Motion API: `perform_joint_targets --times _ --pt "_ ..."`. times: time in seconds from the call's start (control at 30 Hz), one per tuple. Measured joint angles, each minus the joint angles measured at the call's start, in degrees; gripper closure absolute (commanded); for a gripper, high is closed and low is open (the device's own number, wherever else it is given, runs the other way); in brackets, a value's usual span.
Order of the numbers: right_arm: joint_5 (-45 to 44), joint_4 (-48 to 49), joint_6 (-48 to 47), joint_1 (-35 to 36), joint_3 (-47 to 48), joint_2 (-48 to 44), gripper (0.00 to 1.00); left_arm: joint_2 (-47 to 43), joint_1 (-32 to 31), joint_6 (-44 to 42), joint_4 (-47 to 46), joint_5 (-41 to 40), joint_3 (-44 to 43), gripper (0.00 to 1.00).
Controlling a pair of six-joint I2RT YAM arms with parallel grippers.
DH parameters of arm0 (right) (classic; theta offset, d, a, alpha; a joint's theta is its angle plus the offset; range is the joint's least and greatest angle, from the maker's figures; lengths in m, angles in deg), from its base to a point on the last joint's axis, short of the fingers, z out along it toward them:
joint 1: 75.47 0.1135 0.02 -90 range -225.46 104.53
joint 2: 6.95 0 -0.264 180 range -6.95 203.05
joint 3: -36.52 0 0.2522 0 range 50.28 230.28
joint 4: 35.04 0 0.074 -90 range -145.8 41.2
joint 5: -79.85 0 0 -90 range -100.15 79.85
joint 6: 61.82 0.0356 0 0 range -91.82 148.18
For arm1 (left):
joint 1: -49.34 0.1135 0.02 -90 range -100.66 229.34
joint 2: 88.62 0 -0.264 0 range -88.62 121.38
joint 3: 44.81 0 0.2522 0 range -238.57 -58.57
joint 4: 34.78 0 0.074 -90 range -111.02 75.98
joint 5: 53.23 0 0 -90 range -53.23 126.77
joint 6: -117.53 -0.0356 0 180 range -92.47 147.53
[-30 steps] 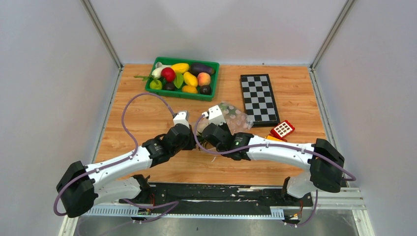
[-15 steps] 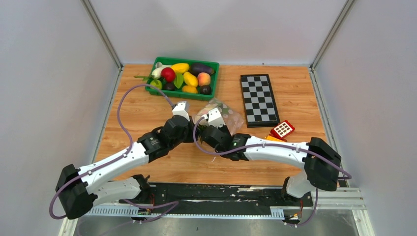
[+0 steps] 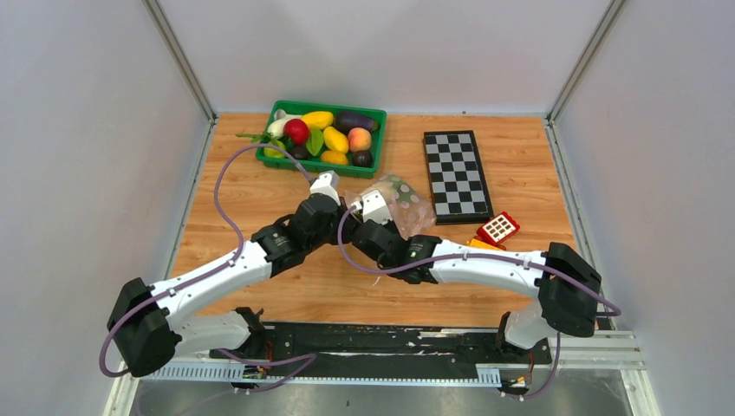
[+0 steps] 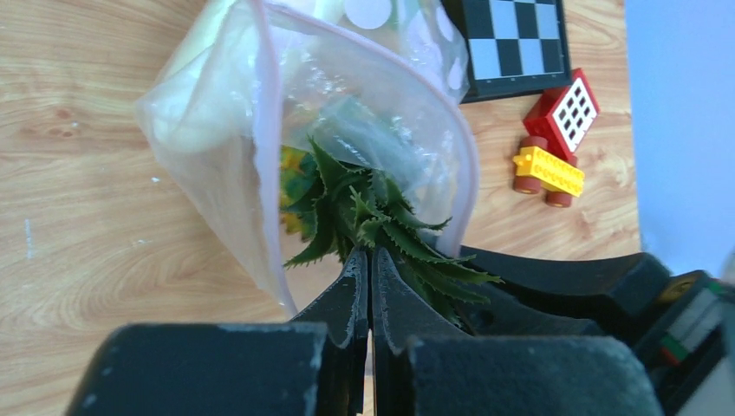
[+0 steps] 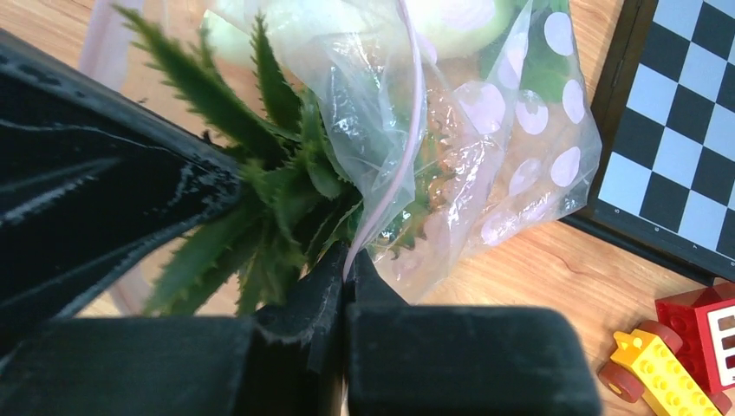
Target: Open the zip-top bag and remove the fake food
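Note:
The zip-top bag point(image 3: 404, 196), clear with pale dots and a pink zip strip, lies mid-table with its mouth pulled open. A pineapple's spiky green crown point(image 4: 360, 204) sticks out of the mouth, and yellow shows behind the leaves. My left gripper point(image 4: 371, 256) is shut, its tips pinched on the base of those leaves. My right gripper point(image 5: 349, 253) is shut on the pink zip edge of the bag point(image 5: 520, 165). Pale round fake food point(image 5: 451, 22) sits deeper inside the bag. The two grippers meet side by side at the bag's mouth.
A green tray point(image 3: 376, 112) of toy fruit stands at the back left. A chessboard point(image 3: 457, 176) lies to the right of the bag. A red-yellow toy block car point(image 3: 495, 230) sits just in front of the board.
My left gripper has moved away from the bases and slightly right, in against the bag's mouth. The bag has shifted a little. The right gripper has hardly moved.

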State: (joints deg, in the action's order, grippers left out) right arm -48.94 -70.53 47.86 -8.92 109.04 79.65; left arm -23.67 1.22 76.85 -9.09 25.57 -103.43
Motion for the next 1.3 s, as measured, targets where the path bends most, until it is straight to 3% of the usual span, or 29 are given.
perform_joint_targets --times 0.43,0.63,0.97,1.3 --pt "-10.8 -4.0 -1.2 -1.2 2.3 -1.2 1.0 -6.5 0.2 -0.3 5.6 1.4 -1.5 1.0" --pt "-11.0 -2.3 -3.8 -2.5 2.0 -4.5 1.0 -10.7 0.2 -1.1 6.8 2.2 3.7 1.0" --pt "-5.8 -1.9 -5.9 -2.6 2.0 0.7 1.0 -15.7 0.2 -3.0 5.4 5.6 4.3 1.0" --pt "-7.3 -2.6 -2.8 -2.9 0.5 2.5 1.0 -13.6 1.4 -3.1 7.4 8.1 -4.0 1.0"
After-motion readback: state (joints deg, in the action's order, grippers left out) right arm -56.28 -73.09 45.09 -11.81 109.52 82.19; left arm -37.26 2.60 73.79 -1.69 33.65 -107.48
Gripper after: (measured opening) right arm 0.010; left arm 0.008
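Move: The pineapple hangs by its leaves from the left fingers, its body still in the bag, about 5 cm ahead, 3 cm right and 6 cm below them. The bag's middle is some 8 cm ahead, 7 cm right and 10 cm down. The green crate lies roughly 28 cm ahead, 12 cm left and 13 cm below. From the right hand, holding the bag's rim, the pineapple body is about 5 cm ahead, 1 cm left and 2 cm lower. The pineapple is worked up out of the bag by its leaves, which the left fingers keep pinched: up about 3 cm, back and left with a dip almost to the starting height, then some 8 cm up. The right hand keeps its pinch on the rim, swinging up, forward and right by about 5 cm as the left dips, then sinking to its old height as the left pulls upward. ##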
